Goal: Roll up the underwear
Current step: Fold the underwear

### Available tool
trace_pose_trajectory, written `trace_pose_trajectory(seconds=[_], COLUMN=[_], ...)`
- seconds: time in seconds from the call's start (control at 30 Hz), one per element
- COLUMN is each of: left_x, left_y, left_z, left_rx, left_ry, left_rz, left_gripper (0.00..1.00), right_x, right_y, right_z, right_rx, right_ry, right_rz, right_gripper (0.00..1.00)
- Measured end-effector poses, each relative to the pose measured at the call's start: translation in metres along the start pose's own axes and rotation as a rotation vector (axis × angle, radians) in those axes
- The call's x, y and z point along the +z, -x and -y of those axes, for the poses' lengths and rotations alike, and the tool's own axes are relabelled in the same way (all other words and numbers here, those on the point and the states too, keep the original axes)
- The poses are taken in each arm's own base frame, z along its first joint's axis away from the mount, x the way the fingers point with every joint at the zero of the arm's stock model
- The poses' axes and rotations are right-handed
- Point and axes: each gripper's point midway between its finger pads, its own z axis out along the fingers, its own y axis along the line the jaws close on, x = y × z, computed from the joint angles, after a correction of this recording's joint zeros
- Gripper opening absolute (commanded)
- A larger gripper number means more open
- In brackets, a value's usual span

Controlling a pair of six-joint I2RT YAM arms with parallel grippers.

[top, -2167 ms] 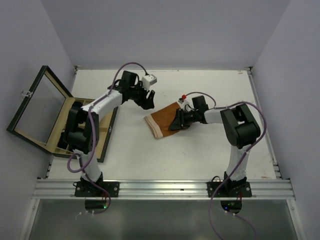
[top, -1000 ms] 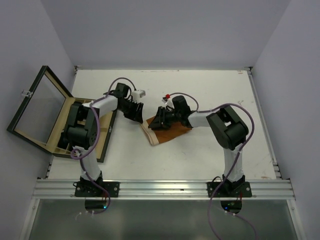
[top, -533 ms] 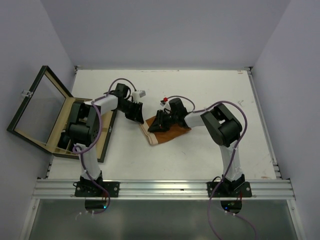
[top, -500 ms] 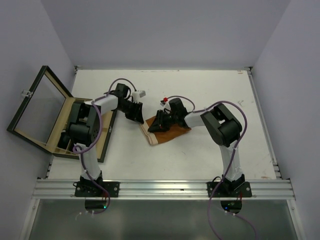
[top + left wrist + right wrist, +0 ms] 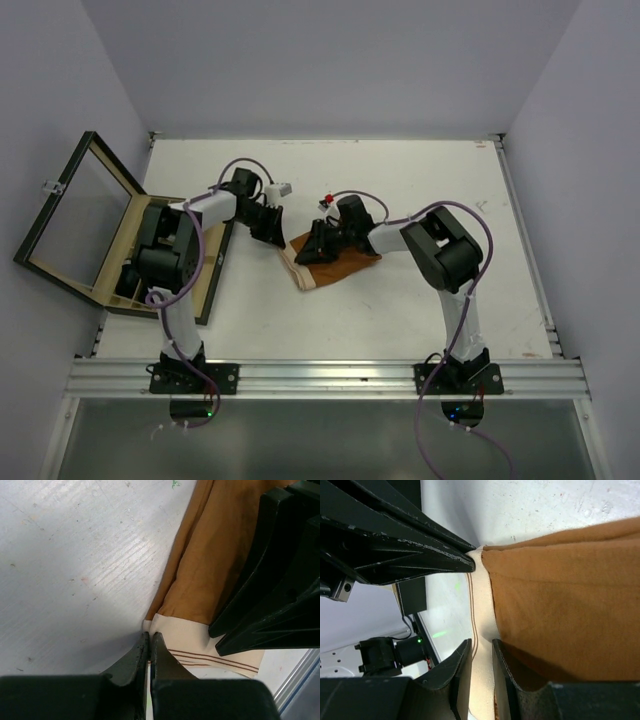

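An orange-brown underwear (image 5: 345, 262) with a cream waistband (image 5: 305, 278) lies flat on the white table, left of centre. My left gripper (image 5: 275, 238) is down at the waistband's far corner. In the left wrist view it (image 5: 150, 636) is shut on that corner of the underwear (image 5: 210, 570). My right gripper (image 5: 312, 250) rests on the cloth just beside it. In the right wrist view it (image 5: 481, 652) is slightly open over the waistband (image 5: 482, 605), with the orange cloth (image 5: 560, 605) to its right. The two grippers nearly touch.
A wooden compartmented box (image 5: 214, 285) stands at the table's left edge, its glass lid (image 5: 75, 215) swung open to the left. Grey walls close in the table at the back and both sides. The metal rail (image 5: 330, 378) with the arm bases runs along the near edge.
Both grippers came to the underwear's left end, which slid a little left. Over the last second the left jaws closed on the waistband corner and the right jaws narrowed on the band.
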Motion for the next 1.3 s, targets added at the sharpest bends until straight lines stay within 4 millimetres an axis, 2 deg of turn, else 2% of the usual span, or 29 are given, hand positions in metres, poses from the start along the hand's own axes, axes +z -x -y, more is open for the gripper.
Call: trace_pose_trajectory(seconds=[0.13, 0.4, 0.47, 0.63, 0.8, 1.03, 1.17, 1.3], left_x=[-0.003, -0.01, -0.012, -0.016, -0.021, -0.025, -0.016, -0.001], left_y=[-0.005, -0.02, -0.022, -0.024, -0.013, -0.015, -0.034, -0.053], left_z=[0.002, 0.004, 0.008, 0.029, 0.053, 0.07, 0.093, 0.107], left_rx=[0.034, 0.123, 0.158, 0.302, 0.436, 0.559, 0.651, 0.703], left_ry=[0.039, 0.127, 0.154, 0.219, 0.256, 0.285, 0.249, 0.208], left_rz=[-0.007, -0.028, -0.026, -0.009, 0.052, 0.087, 0.073, 0.04], left_gripper=[0.0, 0.0, 0.0, 0.0, 0.0, 0.0, 0.0, 0.0], right_x=[-0.005, -0.044, -0.048, -0.052, -0.045, -0.037, -0.038, -0.045], right_y=[-0.001, -0.015, -0.021, -0.046, -0.065, -0.059, -0.056, -0.045], right_z=[-0.003, -0.024, -0.024, -0.008, 0.021, 0.017, 0.019, 0.021], right_rx=[-0.01, -0.02, -0.011, 0.059, 0.149, 0.175, 0.176, 0.166], right_ry=[-0.005, -0.049, -0.054, -0.09, -0.13, -0.092, -0.097, -0.111], right_rz=[-0.009, -0.068, -0.092, -0.176, -0.258, -0.285, -0.274, -0.227], right_gripper=[0.31, 0.33, 0.34, 0.33, 0.31, 0.29, 0.29, 0.31])
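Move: The left fingers are already shut on the far corner of the waistband; the near corner lies about 11 cm back and 7 cm right of that hand, and the brown body's middle 3 cm back and 14 cm right. The compartment box's middle is some 25 cm left and 2 cm back. From the right fingertips, low over the middle of the waistband, the near corner lies about 8 cm back and 3 cm right; the body's middle is level, 9 cm right. The left hand keeps its pinch on the far waistband corner and carries it about 10 cm back and 6 cm right towards the near corner, drawing it low at first, then arching up some 5 cm before beginning to sink, the wrist rolling some 40 degrees clockwise. The right hand, its fingers staying part open, lifts clear of the waistband by about 4 cm, swings back and right, and comes down again at the near side of the underwear by the waistband, then edges 2 cm forward under the cloth being folded over. ##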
